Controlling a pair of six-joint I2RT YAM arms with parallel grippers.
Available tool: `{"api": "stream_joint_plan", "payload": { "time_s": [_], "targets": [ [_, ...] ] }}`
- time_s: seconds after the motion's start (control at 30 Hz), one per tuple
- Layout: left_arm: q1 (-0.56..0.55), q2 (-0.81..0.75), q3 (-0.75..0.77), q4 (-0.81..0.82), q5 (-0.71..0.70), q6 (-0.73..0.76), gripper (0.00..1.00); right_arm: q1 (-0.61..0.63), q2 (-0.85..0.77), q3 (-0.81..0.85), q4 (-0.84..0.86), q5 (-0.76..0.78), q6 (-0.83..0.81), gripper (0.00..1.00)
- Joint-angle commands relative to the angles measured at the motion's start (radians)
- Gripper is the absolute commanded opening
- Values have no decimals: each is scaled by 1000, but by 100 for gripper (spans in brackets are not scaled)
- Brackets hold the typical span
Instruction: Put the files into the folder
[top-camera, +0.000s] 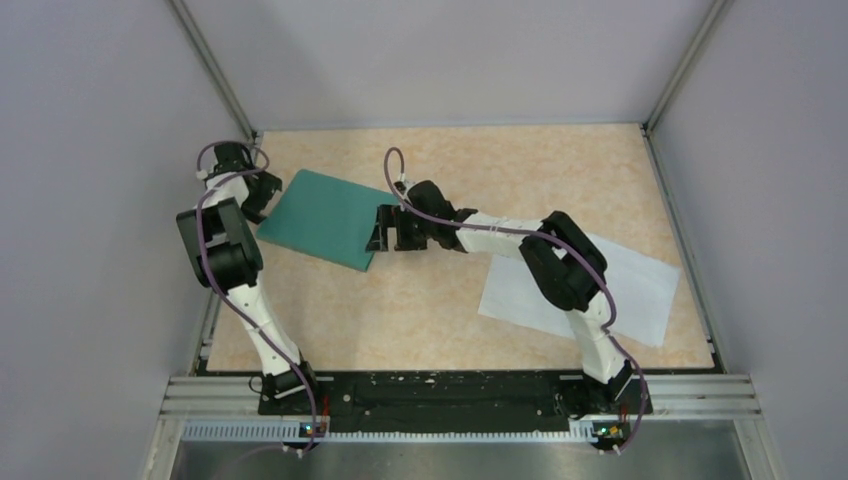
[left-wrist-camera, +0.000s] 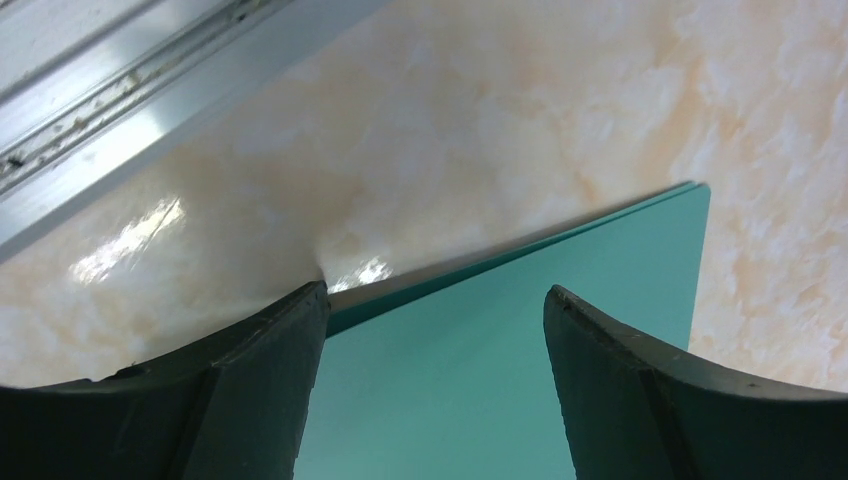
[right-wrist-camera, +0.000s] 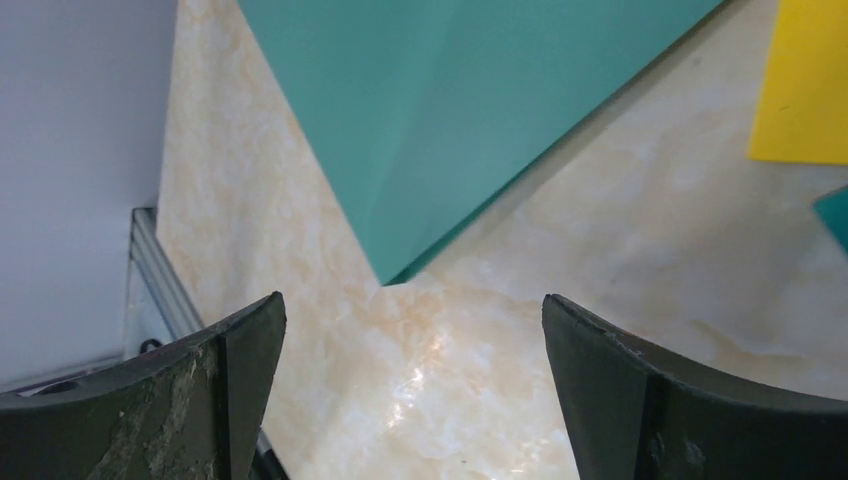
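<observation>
The teal-green folder (top-camera: 322, 217) lies shut and flat on the table's left half. My left gripper (top-camera: 262, 196) hovers at its left edge. In the left wrist view the jaws are open over the folder (left-wrist-camera: 500, 360), with one fingertip (left-wrist-camera: 300, 320) at the folder's edge. My right gripper (top-camera: 386, 232) stands open just off the folder's near right corner. In the right wrist view that corner of the folder (right-wrist-camera: 385, 275) points into the gap, and bare table lies between the jaws. The files (top-camera: 640, 290), white sheets, lie on the right, partly under the right arm.
An aluminium rail (left-wrist-camera: 120, 110) runs along the table's left edge, close to my left gripper. A yellow flat piece (right-wrist-camera: 805, 80) and a small teal bit (right-wrist-camera: 835, 215) show at the right of the right wrist view. Grey walls enclose the table.
</observation>
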Motion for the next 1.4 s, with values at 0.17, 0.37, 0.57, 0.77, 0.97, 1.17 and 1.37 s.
{"api": "stream_joint_plan", "payload": {
  "time_s": [0.17, 0.37, 0.57, 0.77, 0.97, 1.17, 1.37],
  "targets": [
    [-4, -82, -79, -141, -33, -5, 84, 51, -6, -44, 234, -42, 300, 90],
    [-3, -82, -80, -166, -42, 6, 84, 51, 10, -86, 270, 0, 385, 84],
    [4, -84, -84, -171, -41, 20, 84, 50, 12, -116, 299, 17, 442, 83],
    [12, -81, -82, -171, -35, 28, 83, 50, 32, -118, 334, 18, 464, 82],
    [15, -72, -82, -168, -25, 27, 83, 48, 88, -89, 366, 1, 507, 82],
    [15, -65, -79, -166, -18, 28, 83, 41, 117, -92, 445, -8, 544, 81],
    [16, -60, -78, -169, -23, 34, 82, 31, 138, -96, 524, -32, 581, 74]
  ]
}}
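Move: The right hand is open, about 4 cm above the table. The folder's near right corner lies roughly 6 cm to its left and 3 cm back, and the yellow block some 9 cm ahead and 2 cm to the right. The teal block is about 8 cm ahead and 6 cm right. From the left hand, already at the folder's left edge, that corner lies around 16 cm back and 22 cm to the right. Leftward about 4 cm, the right hand first swings up and slightly back, then sinks to the folder's near right corner. It rolls nearly 30 degrees so its front finger dips, and its fingers close partly. That finger comes against the folder's right edge, wedging under the cover. The left hand, still open, draws back about 4 cm, dragging the folder's left edge, then holds there. ##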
